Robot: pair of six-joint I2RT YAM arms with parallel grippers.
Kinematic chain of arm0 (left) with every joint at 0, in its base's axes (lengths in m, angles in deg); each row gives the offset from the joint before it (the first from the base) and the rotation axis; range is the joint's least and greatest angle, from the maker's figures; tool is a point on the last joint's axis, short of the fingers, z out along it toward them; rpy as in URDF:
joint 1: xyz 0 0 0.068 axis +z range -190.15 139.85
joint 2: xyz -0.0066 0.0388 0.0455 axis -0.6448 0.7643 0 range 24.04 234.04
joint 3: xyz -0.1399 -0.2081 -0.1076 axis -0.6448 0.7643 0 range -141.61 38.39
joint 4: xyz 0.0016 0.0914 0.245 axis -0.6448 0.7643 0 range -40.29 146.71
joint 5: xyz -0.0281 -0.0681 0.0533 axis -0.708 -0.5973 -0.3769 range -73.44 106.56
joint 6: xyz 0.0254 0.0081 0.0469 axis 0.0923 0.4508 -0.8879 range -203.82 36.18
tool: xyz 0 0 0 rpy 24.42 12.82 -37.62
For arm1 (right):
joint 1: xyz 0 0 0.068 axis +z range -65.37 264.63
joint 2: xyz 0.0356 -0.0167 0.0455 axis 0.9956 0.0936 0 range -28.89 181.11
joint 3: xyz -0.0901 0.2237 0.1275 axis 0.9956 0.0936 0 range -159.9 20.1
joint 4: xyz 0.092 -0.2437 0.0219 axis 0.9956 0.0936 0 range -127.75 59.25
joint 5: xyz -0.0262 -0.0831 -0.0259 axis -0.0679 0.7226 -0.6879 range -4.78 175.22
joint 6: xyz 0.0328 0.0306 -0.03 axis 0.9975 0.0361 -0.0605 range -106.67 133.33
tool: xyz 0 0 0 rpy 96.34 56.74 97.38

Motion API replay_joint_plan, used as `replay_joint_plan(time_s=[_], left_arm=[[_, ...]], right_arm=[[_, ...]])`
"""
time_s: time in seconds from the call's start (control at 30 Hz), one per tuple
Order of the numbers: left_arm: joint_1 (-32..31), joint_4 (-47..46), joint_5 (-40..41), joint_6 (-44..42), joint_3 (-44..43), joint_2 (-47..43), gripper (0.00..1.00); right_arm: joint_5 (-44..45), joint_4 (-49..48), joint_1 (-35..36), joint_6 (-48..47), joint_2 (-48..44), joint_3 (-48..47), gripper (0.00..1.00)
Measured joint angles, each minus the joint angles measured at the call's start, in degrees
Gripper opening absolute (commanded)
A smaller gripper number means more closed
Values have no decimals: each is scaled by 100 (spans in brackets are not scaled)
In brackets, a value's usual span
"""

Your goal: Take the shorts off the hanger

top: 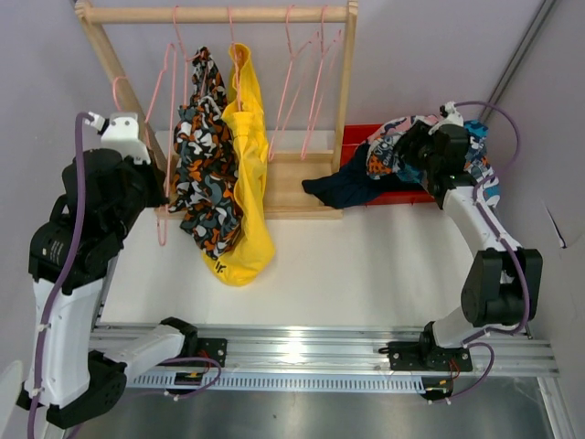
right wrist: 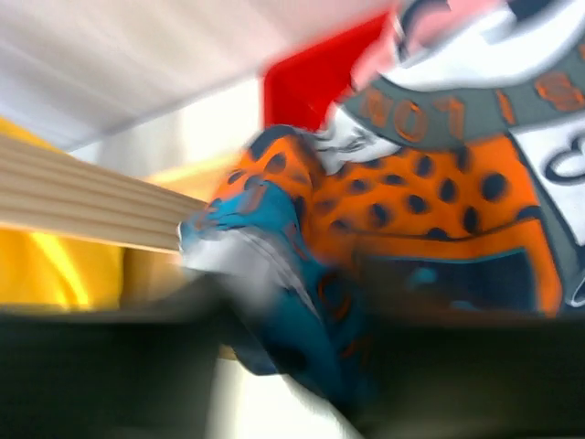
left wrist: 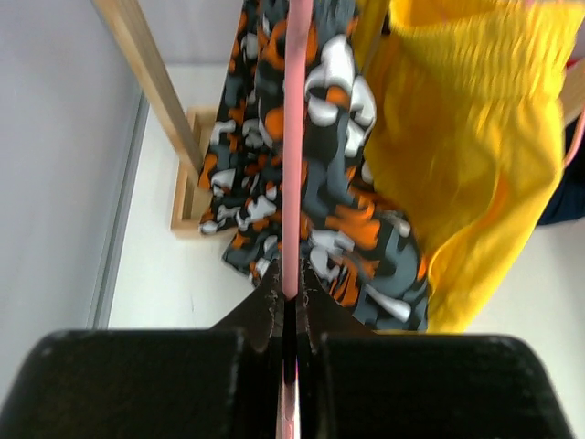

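The orange-black-white camouflage shorts [top: 206, 169] and the yellow shorts [top: 247, 192] hang on pink hangers from the wooden rack [top: 219, 14]. My left gripper [top: 157, 194] is shut on a pink hanger [left wrist: 294, 137] just left of the camouflage shorts [left wrist: 320, 210]; the yellow pair [left wrist: 475, 155] hangs to their right. My right gripper [top: 407, 151] is over the red bin [top: 358, 137], opening on the blue-orange-white print shorts [right wrist: 302, 283], in a blurred view. Navy shorts [top: 343, 189] spill over the bin's left side. Pink fabric [right wrist: 448, 18] lies above.
Several empty pink hangers [top: 306, 82] hang on the right half of the rail. The rack's wooden base [top: 292, 187] and right post [top: 345, 82] stand between the hanging shorts and the bin. A wall runs along the left [left wrist: 55, 183].
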State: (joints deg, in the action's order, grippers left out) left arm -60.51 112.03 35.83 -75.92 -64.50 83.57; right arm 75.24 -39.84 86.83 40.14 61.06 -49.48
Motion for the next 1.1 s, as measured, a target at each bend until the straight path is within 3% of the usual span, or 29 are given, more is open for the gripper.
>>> replay_joint_plan(time_s=[0.2,0.37,0.67,0.87,1.1], left_arm=[[2,240,35,63,164,-61,0],[214,195,127,11,-68,470,0],[1416,-4,-533,-17,-1637,2472,0],[1604,-245,-942,92,-3377,3668,0],[1718,-658,-1259,273,-3698,4256,4]], right_arm=[[122,223,55,-243,-201,-612,99],[212,363,52,-317,-273,-542,99],[302,564,35,-339,-1056,387,99],[299,507,31,-330,-1456,721,99],[299,485,31,-348,-1655,1121,99]])
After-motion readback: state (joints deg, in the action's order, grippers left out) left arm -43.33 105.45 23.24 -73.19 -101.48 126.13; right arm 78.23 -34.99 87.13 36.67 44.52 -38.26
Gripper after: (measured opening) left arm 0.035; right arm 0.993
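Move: The left hand still grips the empty hanger. The free left stretch of the rod lies about 29 cm ahead of it, 4 cm left and 13 cm up; the black-orange shorts hang some 25 cm ahead, 6 cm right and 15 cm below, the yellow shorts 25 cm ahead, 16 cm right. The right hand still has the patterned shorts: the red box's middle is roughly 9 cm ahead, 4 cm right and 19 cm below, the navy shorts 3 cm ahead, 8 cm left. The right fingers spring wide open and let go of the patterned shorts over the red box; that hand hops up about 6 cm, then sinks part-way and eases back towards its base. Keeping its pinch on the empty hanger, the left hand first dips slightly, then sweeps some 20 cm forward to the rod's left end, lifting a little late on. ##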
